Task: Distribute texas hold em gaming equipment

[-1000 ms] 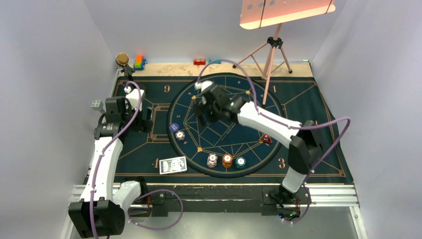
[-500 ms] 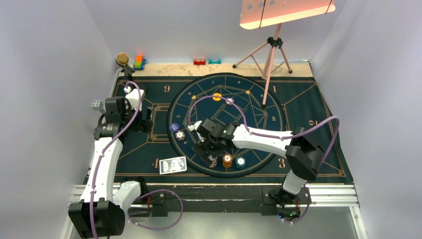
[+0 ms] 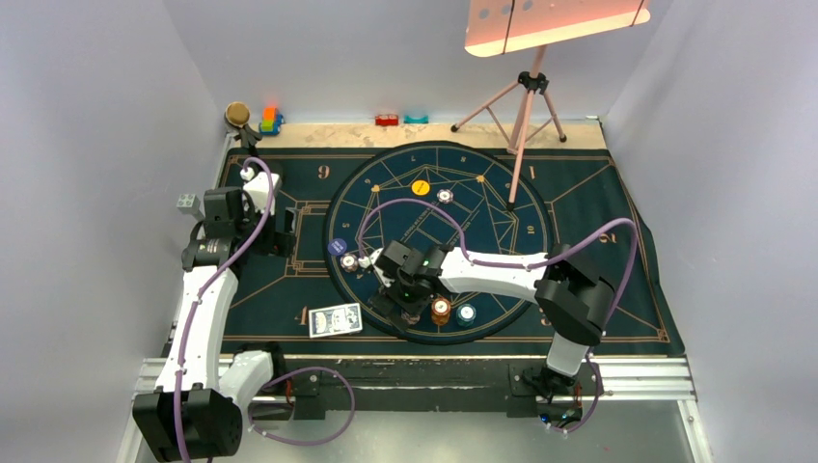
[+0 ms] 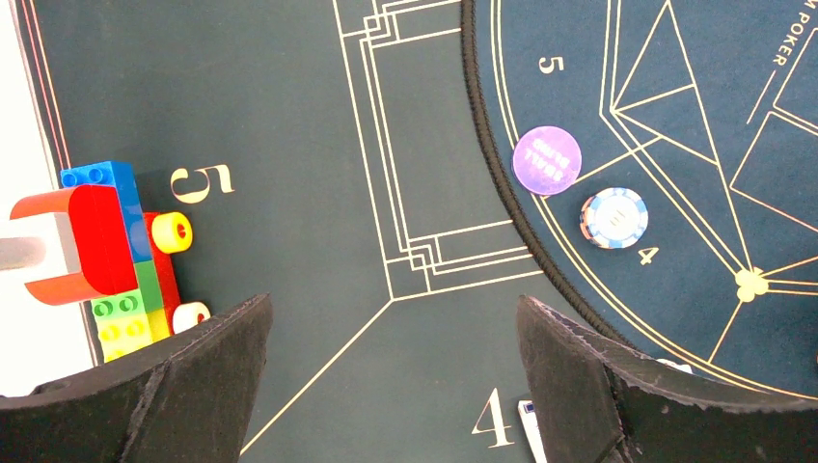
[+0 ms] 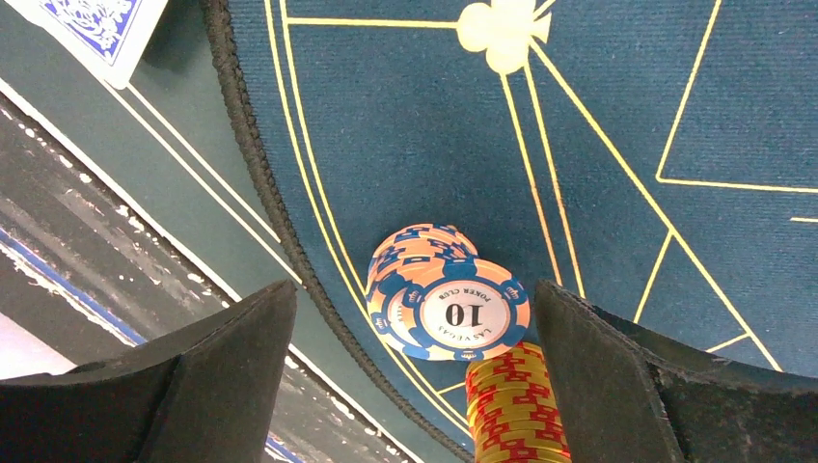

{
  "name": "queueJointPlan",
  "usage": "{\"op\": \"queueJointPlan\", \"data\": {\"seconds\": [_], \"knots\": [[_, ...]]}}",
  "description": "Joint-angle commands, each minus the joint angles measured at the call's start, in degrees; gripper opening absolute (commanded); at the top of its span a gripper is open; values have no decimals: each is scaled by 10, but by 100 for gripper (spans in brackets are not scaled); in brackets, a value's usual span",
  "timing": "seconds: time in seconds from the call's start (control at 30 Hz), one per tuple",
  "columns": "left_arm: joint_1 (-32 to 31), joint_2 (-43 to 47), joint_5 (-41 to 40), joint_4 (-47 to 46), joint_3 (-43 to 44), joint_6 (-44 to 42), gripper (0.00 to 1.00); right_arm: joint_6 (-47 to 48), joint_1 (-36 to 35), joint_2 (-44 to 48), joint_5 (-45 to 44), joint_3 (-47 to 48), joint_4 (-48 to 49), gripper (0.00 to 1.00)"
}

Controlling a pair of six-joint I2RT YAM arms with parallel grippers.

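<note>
My right gripper (image 3: 403, 301) (image 5: 415, 294) hangs open low over the near edge of the round mat. A slumped stack of white-and-blue chips marked 10 (image 5: 449, 304) lies between its fingers, untouched. A taller orange stack (image 3: 441, 310) (image 5: 516, 405) and a teal chip (image 3: 467, 313) stand just right of it. An orange chip (image 3: 421, 187) and a white chip (image 3: 445, 196) lie at the far side of the circle. A blue chip (image 3: 337, 247) (image 4: 547, 160) and a white chip (image 3: 349, 260) (image 4: 613, 217) sit at the left. The playing cards (image 3: 335, 318) (image 5: 92, 24) lie face down near the front. My left gripper (image 3: 285, 231) (image 4: 394, 318) is open over bare mat. The red token is hidden.
The dark blue mat (image 3: 598, 193) covers the table. A tripod (image 3: 526, 106) stands on its far right part. Toy blocks (image 3: 270, 120) (image 4: 116, 251) sit at the far left, small red (image 3: 387, 120) and teal (image 3: 417, 119) blocks at the back edge, and a grey block (image 3: 185, 203) beside the left arm.
My right arm has swung back from the far middle of the circle to the near chip stacks, leaving an orange and a white chip there. The left arm has not moved.
</note>
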State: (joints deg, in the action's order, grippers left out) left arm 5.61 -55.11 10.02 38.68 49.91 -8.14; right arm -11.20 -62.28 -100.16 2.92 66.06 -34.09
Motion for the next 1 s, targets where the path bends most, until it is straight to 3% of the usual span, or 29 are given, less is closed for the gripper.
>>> {"op": "queueJointPlan", "data": {"seconds": [0.0, 0.27, 0.97], "knots": [[4, 9, 0, -8, -1, -4, 100, 12, -2, -1, -6, 3, 16, 94], [4, 9, -1, -9, -1, -4, 100, 12, -2, -12, -20, 6, 13, 73], [4, 12, -1, -9, -2, -4, 100, 15, -2, 3, -23, 29, -8, 61]]}}
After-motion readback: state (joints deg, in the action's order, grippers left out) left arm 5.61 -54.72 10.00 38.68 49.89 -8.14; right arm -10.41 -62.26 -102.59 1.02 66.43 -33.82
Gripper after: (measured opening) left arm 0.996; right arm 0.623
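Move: The white chip stack stands almost inside the right hand's open fingers, about 1 cm ahead, 1 cm right and 2 cm below. The orange stack is some 6 cm to the right of the white one and level with it, the teal stack about 11 cm right of it and 1 cm nearer; the card deck lies roughly 16 cm left of it and 2 cm nearer. From the idle left hand the white stack lies about 13 cm back, 25 cm right and 15 cm below. The white chip stack gets taken between the right hand's fingers: they close by about a quarter of their range as they straddle it, the hand sinks roughly 1.5 cm around the chips while easing slightly forward, then the fingers draw in a little more until the pads come against both sides of the upper chips. The hand stays low there with hardly any wrist turn. ##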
